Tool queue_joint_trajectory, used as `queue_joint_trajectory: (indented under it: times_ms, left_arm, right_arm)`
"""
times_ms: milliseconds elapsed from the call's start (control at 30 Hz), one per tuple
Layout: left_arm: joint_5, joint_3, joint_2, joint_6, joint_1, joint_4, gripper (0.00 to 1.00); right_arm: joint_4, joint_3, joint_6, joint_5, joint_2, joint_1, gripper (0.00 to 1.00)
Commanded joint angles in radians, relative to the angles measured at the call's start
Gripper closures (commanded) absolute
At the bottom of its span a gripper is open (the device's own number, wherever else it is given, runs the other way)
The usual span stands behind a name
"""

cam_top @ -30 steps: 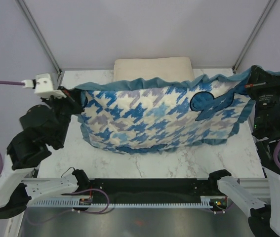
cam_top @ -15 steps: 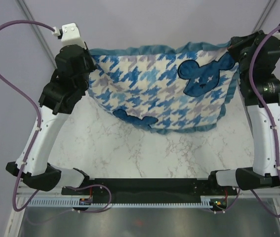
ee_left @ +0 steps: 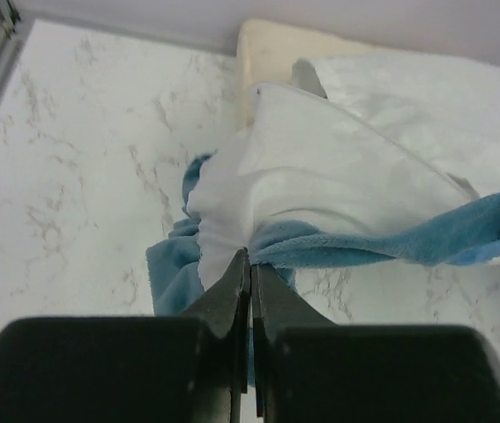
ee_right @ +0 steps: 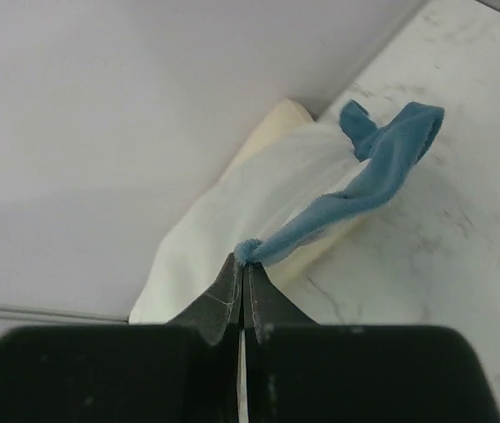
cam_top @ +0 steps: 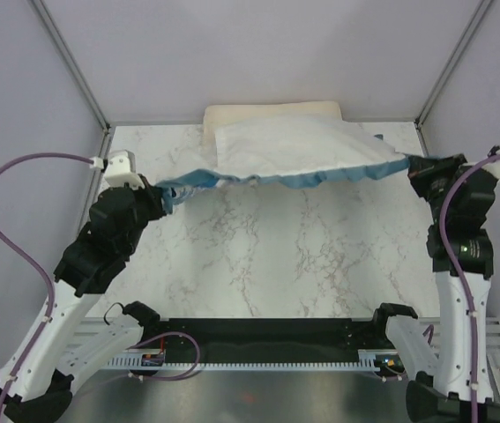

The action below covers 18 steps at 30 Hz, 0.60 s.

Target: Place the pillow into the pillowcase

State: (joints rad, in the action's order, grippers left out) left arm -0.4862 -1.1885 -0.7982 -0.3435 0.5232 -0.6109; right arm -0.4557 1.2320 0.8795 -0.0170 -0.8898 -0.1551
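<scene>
The cream pillow (cam_top: 272, 113) lies at the back of the table against the wall. The pillowcase (cam_top: 294, 148) is stretched between both grippers, its plain white side facing up and its blue ruffled edge (cam_top: 276, 179) towards me; its far part is over the pillow's front. My left gripper (cam_top: 163, 192) is shut on the left corner, white cloth and blue ruffle bunched at its tips (ee_left: 250, 260). My right gripper (cam_top: 411, 166) is shut on the right corner, with the blue ruffle (ee_right: 355, 194) pinched at its tips (ee_right: 245, 260). The pillow (ee_left: 272, 48) shows beyond the cloth.
The marble table (cam_top: 302, 256) runs from the cloth to the black rail (cam_top: 267, 333) at the near edge. Grey walls and slanted frame posts (cam_top: 69, 62) close in the back and sides. A purple cable (cam_top: 20, 220) loops beside the left arm.
Both arms have dropped from holding the pillowcase high with its houndstooth side showing. The cloth is now held spread in the air, white side up, over the pillow's front.
</scene>
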Motion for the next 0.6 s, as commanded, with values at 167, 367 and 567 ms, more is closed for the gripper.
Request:
queue_joint_trajectory:
  times_ms: [167, 367, 567]
  left_arm:
    - [0.216, 0.432, 0.272, -0.215, -0.005, 0.066, 0.91]
    - [0.247, 0.546, 0.309, -0.264, -0.003, 0.037, 0.5]
    - [0.186, 0.589, 0.39, -0.299, -0.003, 0.028, 0.32]
  right_arm:
    - [-0.125, -0.366, 0.004, -0.156, 0.386, -0.009, 1.0]
    - [-0.288, -0.404, -0.011, -0.311, 0.457, -0.009, 1.0]
    - [-0.373, -0.433, 0.007, -0.468, 0.618, -0.009, 0.21]
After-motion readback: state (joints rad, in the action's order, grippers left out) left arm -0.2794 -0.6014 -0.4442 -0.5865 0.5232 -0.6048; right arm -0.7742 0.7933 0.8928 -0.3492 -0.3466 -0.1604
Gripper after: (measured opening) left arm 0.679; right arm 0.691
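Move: Both closed grippers still pinch the pillowcase's near blue hem. The bare front table lies about 36 cm below the left hand and 22 cm to its right, roughly level fore and aft; from the right hand it is some 6 cm back, 31 cm left and 40 cm down. The pillow lies at the rear, about 40 cm ahead and 24 cm right of the left hand, 35 cm ahead and 33 cm left of the right. Swing both pinched hem corners down towards the front table: drop the left gripper some 17 cm, easing back about 5, and bring the right one down and back by nearly equal amounts while turning it clockwise about 20 degrees. Tip both hands slightly down, then open wide and let go of the hem, the left first and the right only at the very end. ##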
